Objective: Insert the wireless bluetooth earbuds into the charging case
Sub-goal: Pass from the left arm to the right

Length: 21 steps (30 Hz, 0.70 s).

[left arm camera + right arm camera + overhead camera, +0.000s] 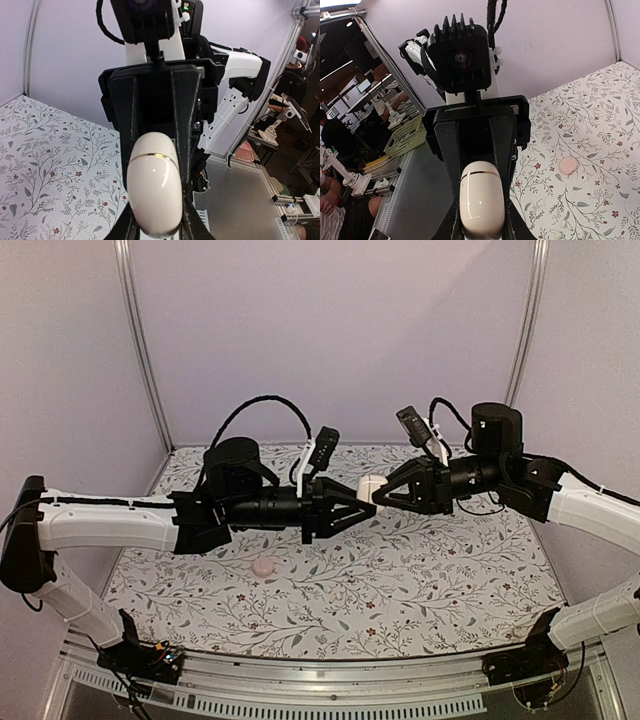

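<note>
The charging case, a cream pebble with a thin gold seam and its lid closed, hangs in mid-air above the table's middle, between both arms. My left gripper comes from the left and is shut on one end of the case, its fingers tight against the sides. From the right, my right gripper is shut on the other end of the case. A pale pink rounded lump lies on the table below the left arm; the lump also shows in the right wrist view.
The flowered table mat spreads under both arms. The earbuds, two tiny white stemmed pieces, lie on it near the pink lump. Metal frame posts and pale walls close the back and sides.
</note>
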Available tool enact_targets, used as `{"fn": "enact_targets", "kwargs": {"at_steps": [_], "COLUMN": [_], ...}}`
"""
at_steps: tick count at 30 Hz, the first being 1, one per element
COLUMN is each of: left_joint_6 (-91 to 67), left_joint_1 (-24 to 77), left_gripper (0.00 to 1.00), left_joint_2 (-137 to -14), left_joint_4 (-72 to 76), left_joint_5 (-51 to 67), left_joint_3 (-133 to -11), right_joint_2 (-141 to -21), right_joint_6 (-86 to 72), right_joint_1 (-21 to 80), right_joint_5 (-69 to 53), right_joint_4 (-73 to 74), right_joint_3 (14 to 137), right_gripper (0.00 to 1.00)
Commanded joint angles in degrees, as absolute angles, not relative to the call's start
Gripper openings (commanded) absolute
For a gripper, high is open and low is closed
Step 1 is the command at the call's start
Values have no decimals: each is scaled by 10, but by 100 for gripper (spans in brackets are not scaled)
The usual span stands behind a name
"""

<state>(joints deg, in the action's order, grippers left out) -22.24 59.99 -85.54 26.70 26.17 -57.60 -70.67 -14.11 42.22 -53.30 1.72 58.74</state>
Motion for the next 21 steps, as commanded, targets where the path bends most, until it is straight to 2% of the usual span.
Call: {"fn": "enact_targets", "kwargs": {"at_steps": [1, 7, 8, 11, 13, 21], "left_joint_6": [-216, -217, -217, -216, -216, -218], "left_joint_1": [600, 600, 600, 601, 600, 600], "left_gripper": [11, 0, 0, 0, 0, 0], "left_joint_2": [-861, -853, -852, -849, -848, -847], "left_joint_4": [279, 284, 285, 289, 292, 298], "left_joint_5": [262, 264, 265, 266, 267, 269], "left_joint_3": [-589, -581, -579, -576, -574, -570], "right_joint_2": [-705, -702, -702, -701, -700, -692], "right_joint_6": [-140, -133, -133, -137, -139, -144], "right_joint_1": [425, 425, 425, 425, 425, 411], "right_joint_5": [-531, -524, -524, -521, -521, -527], "right_joint_4": [18, 25, 25, 25, 25, 22], "right_joint_3": [594, 595, 595, 597, 597, 592], "right_gripper": [0, 3, 9, 36, 44, 45]}}
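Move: The charging case is held up between the two meeting grippers: its middle lies about 1 cm to the right and 1 cm above the left hand, level with it fore and aft, and about 1 cm to the left and 1 cm above the right hand, also level fore and aft. The pink disc lies on the table some 19 cm to the left of the left hand, roughly 5 cm ahead and 30 cm below. The charging case, pinched at both ends at first, is released by the right hand: its fingers stay shut briefly, then open from about a fifth to nearly half of their range, while that arm stays in place beside the case. The left hand keeps its pinch on the case and, late on, rises barely half a centimetre. ##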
